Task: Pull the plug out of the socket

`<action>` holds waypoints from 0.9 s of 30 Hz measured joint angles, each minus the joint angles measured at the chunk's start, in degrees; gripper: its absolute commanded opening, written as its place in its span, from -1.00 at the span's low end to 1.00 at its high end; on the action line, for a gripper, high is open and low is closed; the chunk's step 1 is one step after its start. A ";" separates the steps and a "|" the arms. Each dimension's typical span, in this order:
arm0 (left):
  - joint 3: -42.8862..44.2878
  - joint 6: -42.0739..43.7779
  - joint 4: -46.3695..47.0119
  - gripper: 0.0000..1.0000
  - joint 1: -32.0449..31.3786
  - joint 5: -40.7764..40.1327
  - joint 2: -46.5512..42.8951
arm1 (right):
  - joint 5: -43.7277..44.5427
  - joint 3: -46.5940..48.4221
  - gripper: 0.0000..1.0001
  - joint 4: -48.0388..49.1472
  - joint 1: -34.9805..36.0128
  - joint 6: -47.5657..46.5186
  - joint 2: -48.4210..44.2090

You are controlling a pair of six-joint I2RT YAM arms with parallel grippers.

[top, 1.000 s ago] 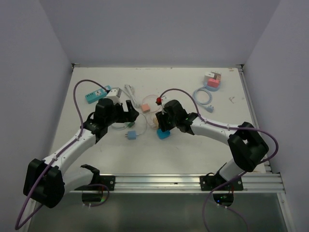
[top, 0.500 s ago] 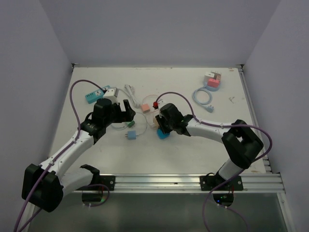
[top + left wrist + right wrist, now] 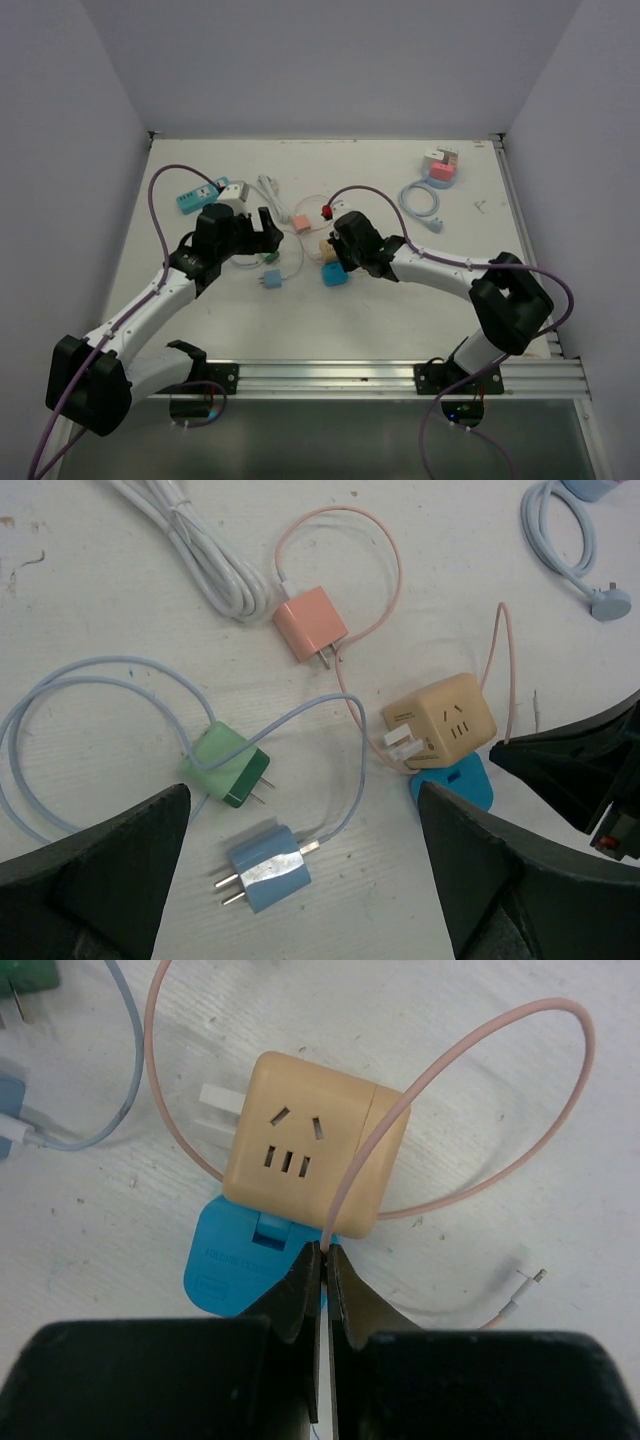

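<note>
A tan cube socket (image 3: 315,1155) lies on the white table with a blue folding plug (image 3: 245,1265) against its near side and a white plug (image 3: 218,1108) in its left side. A thin pink cable (image 3: 480,1175) loops over the cube and runs down between the jaws of my right gripper (image 3: 325,1252), which is shut on that cable just in front of the cube. In the top view the right gripper (image 3: 337,256) sits beside the cube (image 3: 324,247). My left gripper (image 3: 305,880) hangs open above a loose blue charger (image 3: 265,868), well left of the cube (image 3: 440,720).
A green charger (image 3: 228,765), a pink charger (image 3: 312,625) and a white cable bundle (image 3: 215,565) lie near the left gripper. A teal power strip (image 3: 200,195) is at the back left. A coiled pale blue cable (image 3: 422,203) and a pink-white adapter (image 3: 440,165) are at the back right.
The right gripper's jaws have closed onto the pink cable by the cube. The left arm has barely moved and stays open.
</note>
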 measured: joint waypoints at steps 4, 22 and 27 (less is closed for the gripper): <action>0.04 0.87 0.04 0.99 -1.60 0.00 0.94 | 3.41 1.09 -0.98 -1.05 -0.07 1.07 -2.54; 15.69 2.89 -1.97 0.99 -15.78 -5.86 21.90 | 1.70 -8.04 -0.02 -2.34 -15.63 16.90 -5.92; 22.21 10.73 -4.17 0.99 -18.51 -5.03 30.14 | -0.33 -9.73 0.46 -0.46 -16.85 18.64 -7.48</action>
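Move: The left hand, empty and wide open, has the beige adapter cube about 16 cm to its right, 2 cm ahead and 12 cm below. The blue block sits some 5 cm nearer the robot than the cube; the pink plug lies roughly 7 cm beyond and 7 cm left of it. From the right hand, already shut on the pink cable, the cube is about 3 cm ahead, 2 cm left and 4 cm below. The right hand keeps its pinch on the pink cable as it lifts about 3 cm and goes a little forward, then swings some 10 cm right and down again, away from the beige cube and turning about 30 degrees clockwise, and there opens its fingers to let the cable go. Meanwhile the left hand, staying wide open, crosses about 13 cm to the right towards the cube, sinking some 4 cm mostly late on and turning clockwise, still above the cube and not touching it. ##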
